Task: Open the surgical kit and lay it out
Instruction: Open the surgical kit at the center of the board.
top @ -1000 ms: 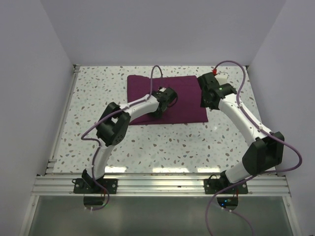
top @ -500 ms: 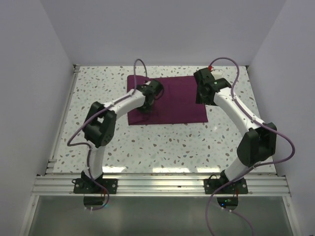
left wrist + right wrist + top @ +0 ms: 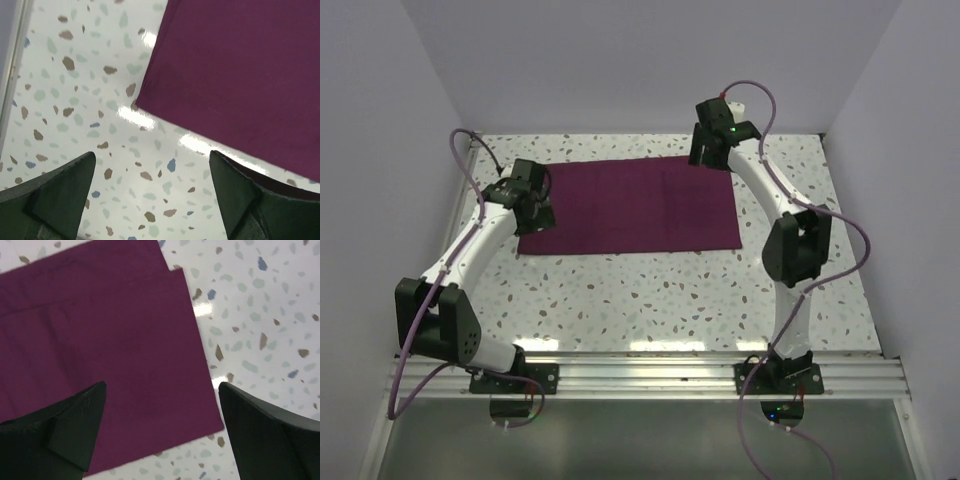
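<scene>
The surgical kit's maroon cloth (image 3: 630, 205) lies flat as a wide rectangle at the back of the speckled table. Only cloth shows. My left gripper (image 3: 534, 204) hovers at the cloth's left edge, open. In the left wrist view it (image 3: 152, 155) spans bare table beside the cloth's corner (image 3: 240, 75), holding nothing. My right gripper (image 3: 713, 153) is over the cloth's far right part, open. The right wrist view shows it (image 3: 163, 385) above a corner of the cloth (image 3: 100, 330), where a folded layer's edge is visible.
White walls close the table on the left, back and right. A metal rail (image 3: 448, 245) runs along the left edge and an aluminium frame (image 3: 640, 372) along the near edge. Purple cables loop from both arms. Bare speckled table (image 3: 650, 295) lies in front of the cloth.
My left arm swung left, drawing the cloth's left flap outward so the cloth lies wider, then its gripper opened and let go. My right arm moved toward the back edge, still open.
</scene>
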{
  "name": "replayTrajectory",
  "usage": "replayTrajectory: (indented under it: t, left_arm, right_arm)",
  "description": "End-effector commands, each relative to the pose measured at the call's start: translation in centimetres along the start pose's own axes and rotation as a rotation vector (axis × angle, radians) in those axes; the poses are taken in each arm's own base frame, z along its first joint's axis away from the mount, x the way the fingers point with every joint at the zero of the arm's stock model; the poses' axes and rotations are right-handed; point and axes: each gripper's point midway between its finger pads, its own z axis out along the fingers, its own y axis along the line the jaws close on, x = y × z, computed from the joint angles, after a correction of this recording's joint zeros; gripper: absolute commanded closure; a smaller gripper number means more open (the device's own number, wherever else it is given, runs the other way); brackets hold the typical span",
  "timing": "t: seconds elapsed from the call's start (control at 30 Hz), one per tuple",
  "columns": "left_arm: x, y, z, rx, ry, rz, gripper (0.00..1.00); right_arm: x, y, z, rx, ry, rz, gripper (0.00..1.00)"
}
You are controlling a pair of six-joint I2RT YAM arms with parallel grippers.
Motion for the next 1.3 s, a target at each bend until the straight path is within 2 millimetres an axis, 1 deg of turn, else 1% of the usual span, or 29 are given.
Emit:
replayTrajectory:
  t: [0.0,0.03,0.07,0.1,0.13,0.17,0.2,0.3,0.33,0.37,0.43,0.47,0.5,0.53,0.6,0.63,0.77,0.9,0.93,1.0,1.03,1.1,1.13,1.2,1.23,1.27]
  left_arm:
    - [2.7,0.7,-0.2,-0.008,0.086,-0.009,0.00]
    - [2.7,1.0,-0.8,-0.006,0.083,-0.013,0.00]
    - [2.8,0.9,-1.1,0.007,0.083,-0.013,0.00]
    - [2.9,1.1,-1.4,0.008,0.085,-0.007,0.00]
    - [2.8,1.2,-1.7,0.011,0.079,-0.016,0.00]
    - [2.9,1.3,-1.9,0.014,0.079,-0.021,0.00]
    - [3.0,1.3,-2.1,0.019,0.080,-0.022,0.00]
    - [3.4,1.6,-2.3,0.021,0.080,-0.025,0.00]
    - [3.5,1.7,-2.3,0.020,0.081,-0.024,0.00]
    - [3.6,1.8,-2.2,0.015,0.084,-0.021,0.00]
    - [3.9,1.9,-2.0,0.003,0.095,-0.015,0.00]
    - [3.9,2.0,-1.9,-0.004,0.096,-0.013,0.00]
    - [3.9,2.0,-1.9,-0.006,0.096,-0.012,0.00]
    - [3.9,2.0,-1.8,-0.010,0.099,-0.010,0.00]
    - [3.9,2.1,-1.5,-0.021,0.101,-0.003,0.00]
    - [3.9,2.0,-1.5,-0.022,0.101,0.002,0.00]
    - [3.7,1.9,-1.0,-0.036,0.106,0.011,0.00]
    - [3.6,1.8,-0.9,-0.040,0.109,0.021,0.00]
    - [3.5,1.9,-0.9,-0.044,0.109,0.021,0.00]
    - [3.6,2.0,-0.9,-0.050,0.111,0.026,0.00]
    - [3.6,2.1,-0.9,-0.053,0.110,0.027,0.00]
    - [3.8,2.4,-1.0,-0.062,0.111,0.030,0.00]
    - [3.8,2.4,-1.0,-0.063,0.110,0.033,0.00]
    - [3.8,2.7,-1.1,-0.071,0.109,0.035,0.00]
    - [3.9,2.8,-1.1,-0.073,0.109,0.036,0.00]
    - [3.8,2.9,-1.1,-0.077,0.107,0.036,0.00]
  right_arm:
    - [-2.7,0.4,3.8,-0.009,-0.013,0.061,0.02]
    - [-3.1,0.2,4.8,0.001,-0.007,0.074,0.02]
    - [-3.2,0.2,6.5,0.020,0.008,0.089,0.02]
    - [-3.7,-0.7,7.4,0.039,0.008,0.111,0.02]
    - [-3.8,-1.2,8.3,0.054,0.016,0.123,0.02]
    - [-4.5,-1.3,8.8,0.052,0.003,0.147,0.02]
    - [-4.1,-2.2,10.4,0.070,0.018,0.162,0.02]
    - [-4.0,-3.0,12.8,0.060,0.022,0.205,0.07]
    - [-3.8,-3.0,13.3,0.056,0.024,0.211,0.08]
    - [-3.7,-2.9,14.0,0.048,0.023,0.217,0.12]
    - [-2.9,-2.9,15.3,0.042,0.046,0.216,0.16]
    - [-2.9,-3.0,15.7,0.039,0.047,0.222,0.20]
    - [-2.7,-2.8,16.0,0.033,0.054,0.219,0.21]
    - [-2.1,-2.2,16.6,0.013,0.073,0.217,0.22]
    - [-1.4,-1.6,17.1,-0.013,0.094,0.221,0.26]
    - [-0.7,-1.5,17.5,-0.012,0.108,0.220,0.27]
    - [0.4,-0.6,18.4,-0.042,0.130,0.241,0.29]
    - [1.6,-0.4,19.2,-0.040,0.160,0.237,0.34]
    - [1.7,-0.3,19.4,-0.039,0.161,0.239,0.37]
    - [2.3,-0.6,19.9,-0.030,0.174,0.237,0.39]
    - [2.6,-0.5,20.0,-0.028,0.177,0.233,0.45]
    - [3.1,-0.6,20.5,-0.019,0.185,0.230,0.50]
    - [3.4,-0.7,20.7,-0.013,0.192,0.230,0.56]
    - [3.7,-0.7,20.9,-0.010,0.199,0.226,0.62]
    - [3.9,-0.9,21.0,-0.006,0.202,0.227,0.69]
    - [4.0,-0.9,21.0,-0.004,0.204,0.224,0.71]
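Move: The right hand goes for the far right corner of the surgical kit's upper layer, about 12 cm ahead, 5 cm to its right and 17 cm below. The lower layer's far corner stands some 6 cm beyond that corner, at about the same height; the kit's near right corner lies roughly 14 cm back from the hand and 7 cm to its right. From the left hand the upper layer's corner is about 27 cm ahead, 50 cm right and 14 cm below. Forward and down, the right hand reaches about 10 cm out, swings right and partly back left, and sinks some 16 cm onto the upper layer's far right corner. It tilts a little on the way, its fingers narrowing from wide open to about a third, tips coming onto the cloth edge just short of that corner. The left hand, still open and empty, draws back about 4 cm from the kit and ends slightly lower. ##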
